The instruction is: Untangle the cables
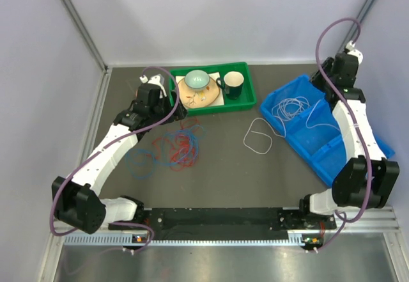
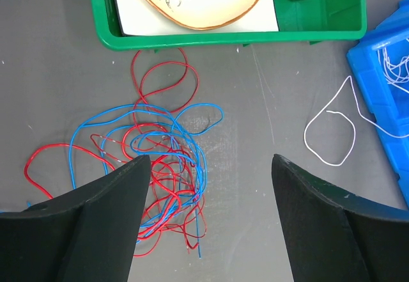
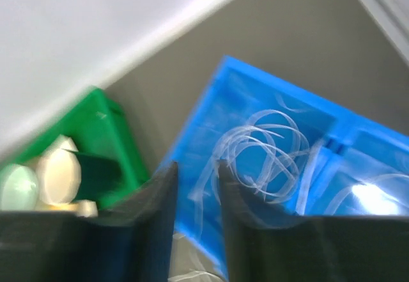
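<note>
The red cable (image 2: 171, 197) and the blue cable (image 2: 197, 231) lie tangled in one loose heap on the dark table. In the top view the heap spreads from the red cable (image 1: 185, 141) to the blue cable (image 1: 142, 164). My left gripper (image 2: 211, 160) hangs open above the heap's right side, nothing between its fingers. The white cable (image 1: 257, 135) forms a loop on the table and runs into the blue bin (image 1: 319, 154), where more of it is coiled. My right gripper (image 3: 197, 167) hovers over that white coil (image 3: 268, 148), jaws a narrow gap apart; the view is blurred.
A green tray (image 1: 239, 68) at the back holds a pale bowl (image 1: 197, 78), a dark cup (image 1: 233, 82) and a patterned plate (image 1: 195, 96). The green tray's front wall (image 2: 192, 39) lies just beyond the heap. The bin has several compartments.
</note>
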`<action>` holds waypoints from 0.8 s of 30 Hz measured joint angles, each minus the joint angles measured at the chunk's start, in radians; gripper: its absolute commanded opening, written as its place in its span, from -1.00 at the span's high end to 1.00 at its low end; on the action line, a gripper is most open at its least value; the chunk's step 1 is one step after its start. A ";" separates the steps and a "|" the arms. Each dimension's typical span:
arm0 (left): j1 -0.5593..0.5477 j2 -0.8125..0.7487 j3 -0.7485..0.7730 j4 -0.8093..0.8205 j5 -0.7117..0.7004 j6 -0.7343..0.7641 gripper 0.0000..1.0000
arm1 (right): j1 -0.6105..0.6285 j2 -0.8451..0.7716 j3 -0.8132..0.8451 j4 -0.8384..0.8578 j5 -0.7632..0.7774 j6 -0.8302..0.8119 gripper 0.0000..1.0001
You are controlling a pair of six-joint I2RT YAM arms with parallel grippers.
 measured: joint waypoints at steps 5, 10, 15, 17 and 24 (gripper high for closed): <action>0.000 0.000 0.000 0.000 0.001 0.000 -0.62 | -0.023 0.058 -0.045 -0.047 0.060 -0.030 0.17; 0.000 0.001 0.000 0.000 0.001 0.000 -0.62 | -0.045 0.101 -0.099 -0.089 0.082 -0.035 0.18; 0.000 0.002 0.000 0.000 0.001 0.000 -0.63 | -0.045 0.131 -0.101 -0.089 0.083 -0.038 0.20; 0.000 0.002 0.000 0.000 0.001 0.000 -0.63 | -0.045 0.138 -0.101 -0.088 0.086 -0.039 0.17; 0.000 0.007 0.000 -0.001 0.001 0.000 -0.62 | -0.045 0.155 -0.101 -0.085 0.094 -0.048 0.10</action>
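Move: The white cable's strand crossing the blue bin's upper divider lies about 3 cm ahead of the right hand, 6 cm to its right and some 19 cm below. The white coil in the far compartment is about 2 cm ahead and 1 cm left of that hand, 24 cm down; the loose white loop on the table is 11 cm back and 18 cm left. From the idle left hand the strand is some 13 cm ahead, 55 cm right and 12 cm lower. Towards the white strand over the blue bin's divider, the right hand sinks about 13 cm, drifting some 3 to 4 cm right and slightly back, fast at first and then easing almost to a stop. The wrist tips the fingers about 20 degrees further down while they part from nearly shut to a bit under half open, ending above the strand with no contact visible. ##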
